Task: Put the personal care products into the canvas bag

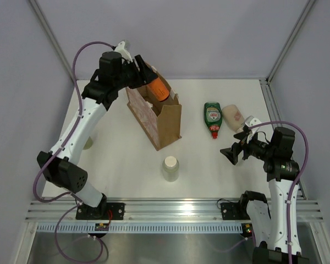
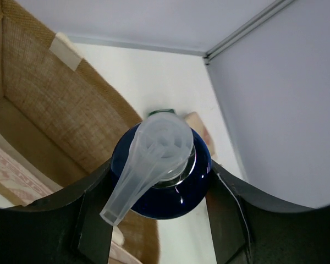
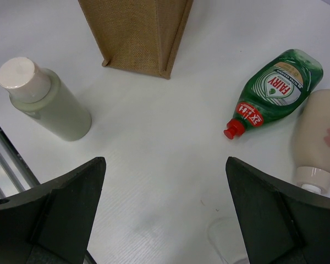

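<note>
My left gripper [image 1: 153, 82] is shut on the orange bottle [image 1: 159, 89], holding it tilted over the open top of the canvas bag [image 1: 157, 118]. In the left wrist view the bottle's blue cap [image 2: 179, 190] and clear pump sit between the fingers [image 2: 93, 220], with the bag's inside [image 2: 38, 110] below. A green bottle [image 1: 213, 116] [image 3: 275, 91] with a red cap and a peach bottle [image 1: 232, 117] [image 3: 319, 135] lie right of the bag. A cream cylinder [image 1: 171, 168] [image 3: 47, 102] stands in front of it. My right gripper [image 1: 231, 155] [image 3: 165, 214] hangs open, well above bare table, near these bottles.
A pale bottle [image 1: 88, 144] stands at the table's left edge, partly hidden by my left arm. A faint clear shape [image 3: 228, 239] lies on the table under my right gripper. Grey walls and metal frame posts close in the table [image 1: 126, 176].
</note>
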Robot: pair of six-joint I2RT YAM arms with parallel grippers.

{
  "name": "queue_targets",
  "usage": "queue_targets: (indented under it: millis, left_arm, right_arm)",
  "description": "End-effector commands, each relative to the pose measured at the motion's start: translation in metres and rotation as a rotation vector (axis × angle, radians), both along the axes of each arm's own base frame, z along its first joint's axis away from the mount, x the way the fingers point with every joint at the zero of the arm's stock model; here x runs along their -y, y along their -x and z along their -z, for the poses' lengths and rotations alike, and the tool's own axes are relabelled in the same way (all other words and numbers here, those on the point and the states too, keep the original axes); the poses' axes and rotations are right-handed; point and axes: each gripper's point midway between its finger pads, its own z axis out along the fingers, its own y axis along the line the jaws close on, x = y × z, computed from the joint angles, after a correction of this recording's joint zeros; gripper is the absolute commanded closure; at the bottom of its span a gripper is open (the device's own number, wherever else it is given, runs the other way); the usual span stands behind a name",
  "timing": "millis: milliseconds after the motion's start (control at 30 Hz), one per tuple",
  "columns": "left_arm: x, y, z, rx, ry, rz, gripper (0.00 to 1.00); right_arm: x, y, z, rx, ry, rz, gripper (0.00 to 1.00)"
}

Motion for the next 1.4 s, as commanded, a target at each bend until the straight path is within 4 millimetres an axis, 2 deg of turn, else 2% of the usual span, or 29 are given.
queue_targets:
  millis: [0,67,167,200,267,333,367,433,533,567,700,800,900,967,1000,1033,1067,1100,1133,1167,1200,1233,1267,1300,1333,1367]
  left_arm:
    - [0.001,-0.012,-0.011,0.062,-0.069,-0.006,0.98]
    - [0.002,-0.020,0.010,0.022,-0.103,-0.010,0.96]
    - [0.006,-0.026,0.043,-0.039,-0.132,0.006,0.85]
    - [0.011,-0.026,0.050,-0.050,-0.127,0.034,0.77]
    - [0.020,-0.031,0.074,-0.105,-0.129,0.068,0.68]
    - [0.028,-0.034,0.083,-0.129,-0.116,0.097,0.58]
    - [0.031,-0.038,0.094,-0.154,-0.120,0.099,0.53]
    - [0.033,-0.043,0.100,-0.165,-0.120,0.096,0.41]
    - [0.037,-0.052,0.108,-0.179,-0.131,0.099,0.32]
    - [0.038,-0.054,0.106,-0.169,-0.131,0.102,0.28]
    - [0.040,-0.057,0.113,-0.168,-0.146,0.121,0.24]
    - [0.037,-0.056,0.107,-0.134,-0.177,0.129,0.16]
    - [0.029,-0.054,0.085,-0.071,-0.200,0.121,0.14]
    - [0.021,-0.046,0.057,0.003,-0.210,0.109,0.12]
    - [0.015,-0.044,0.045,0.049,-0.232,0.098,0.11]
    - [0.011,-0.040,0.036,0.078,-0.241,0.090,0.08]
    - [0.002,-0.029,0.008,0.148,-0.241,0.062,0.03]
    - [-0.004,-0.024,-0.003,0.188,-0.258,0.052,0.01]
    - [-0.010,-0.017,-0.003,0.199,-0.269,0.044,0.01]
    - [-0.022,-0.001,-0.032,0.285,-0.268,0.011,0.01]
    - [-0.027,0.009,-0.040,0.316,-0.266,0.002,0.01]
    - [-0.032,0.019,-0.045,0.341,-0.263,-0.006,0.01]
    - [-0.037,0.026,-0.030,0.336,-0.276,-0.012,0.01]
    - [-0.049,0.050,-0.049,0.397,-0.265,-0.034,0.01]
    - [-0.055,0.059,-0.045,0.405,-0.269,-0.043,0.01]
    - [-0.061,0.066,-0.020,0.372,-0.291,-0.053,0.01]
  right_arm:
    - [-0.003,0.003,-0.004,0.032,0.000,-0.027,0.01]
    - [-0.003,0.003,-0.004,0.032,0.000,-0.025,0.00]
    - [-0.003,0.002,-0.004,0.031,-0.002,-0.028,0.01]
    - [-0.003,0.002,-0.003,0.030,-0.001,-0.028,0.00]
    - [-0.002,0.001,-0.002,0.023,-0.003,-0.028,0.01]
    - [-0.002,0.000,-0.001,0.017,-0.002,-0.024,0.01]
    - [-0.002,0.000,0.000,0.012,-0.003,-0.023,0.00]
    - [-0.001,-0.001,0.000,0.008,-0.005,-0.018,0.00]
    - [0.000,-0.003,0.001,-0.003,-0.013,-0.007,0.00]
    - [0.000,-0.004,0.001,-0.009,-0.016,-0.002,0.00]
    - [0.005,-0.012,0.000,-0.029,-0.019,0.036,0.01]
    - [0.008,-0.018,-0.001,-0.067,-0.025,0.063,0.01]
    - [0.024,-0.036,-0.002,-0.108,-0.018,0.171,0.00]
    - [0.043,-0.054,0.000,-0.178,-0.031,0.330,0.02]
    - [0.049,-0.061,-0.007,-0.182,-0.030,0.370,0.02]
    - [0.054,-0.069,0.000,-0.241,-0.047,0.416,0.03]
    - [0.063,-0.076,0.003,-0.265,-0.040,0.473,0.04]
    - [0.064,-0.078,0.004,-0.294,-0.048,0.482,0.04]
    - [0.064,-0.086,0.000,-0.304,-0.047,0.469,0.05]
    - [0.063,-0.089,0.000,-0.314,-0.052,0.460,0.05]
    - [0.062,-0.095,-0.008,-0.307,-0.056,0.460,0.05]
    - [0.054,-0.102,-0.003,-0.337,-0.048,0.441,0.01]
    - [0.060,-0.109,-0.001,-0.344,-0.012,0.500,0.01]
    - [0.058,-0.118,-0.009,-0.341,-0.010,0.524,0.00]
    - [0.044,-0.126,0.003,-0.385,0.018,0.500,0.00]
    - [0.042,-0.131,0.006,-0.403,0.037,0.513,0.00]
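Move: My left hand still grips the orange bottle by its dark cap above the canvas bag, whose middle lies about 26 cm below, some 4 cm ahead and 1 cm left. From that hand, the sage bottle is about 21 cm back, 8 cm right. From my empty right hand, the green bottle lies some 20 cm straight ahead and the beige one 20 cm ahead, 10 cm right, both about 20 cm below. I lower the orange bottle about 16 cm into the bag with my left hand, easing forward and tipping the fingers down, then open them fully, let go and climb some 19 cm out, swinging back and left. Late on, my open right hand sets off some 11 cm forward and a little right towards the green and beige bottles, tipping down and turning clockwise. ##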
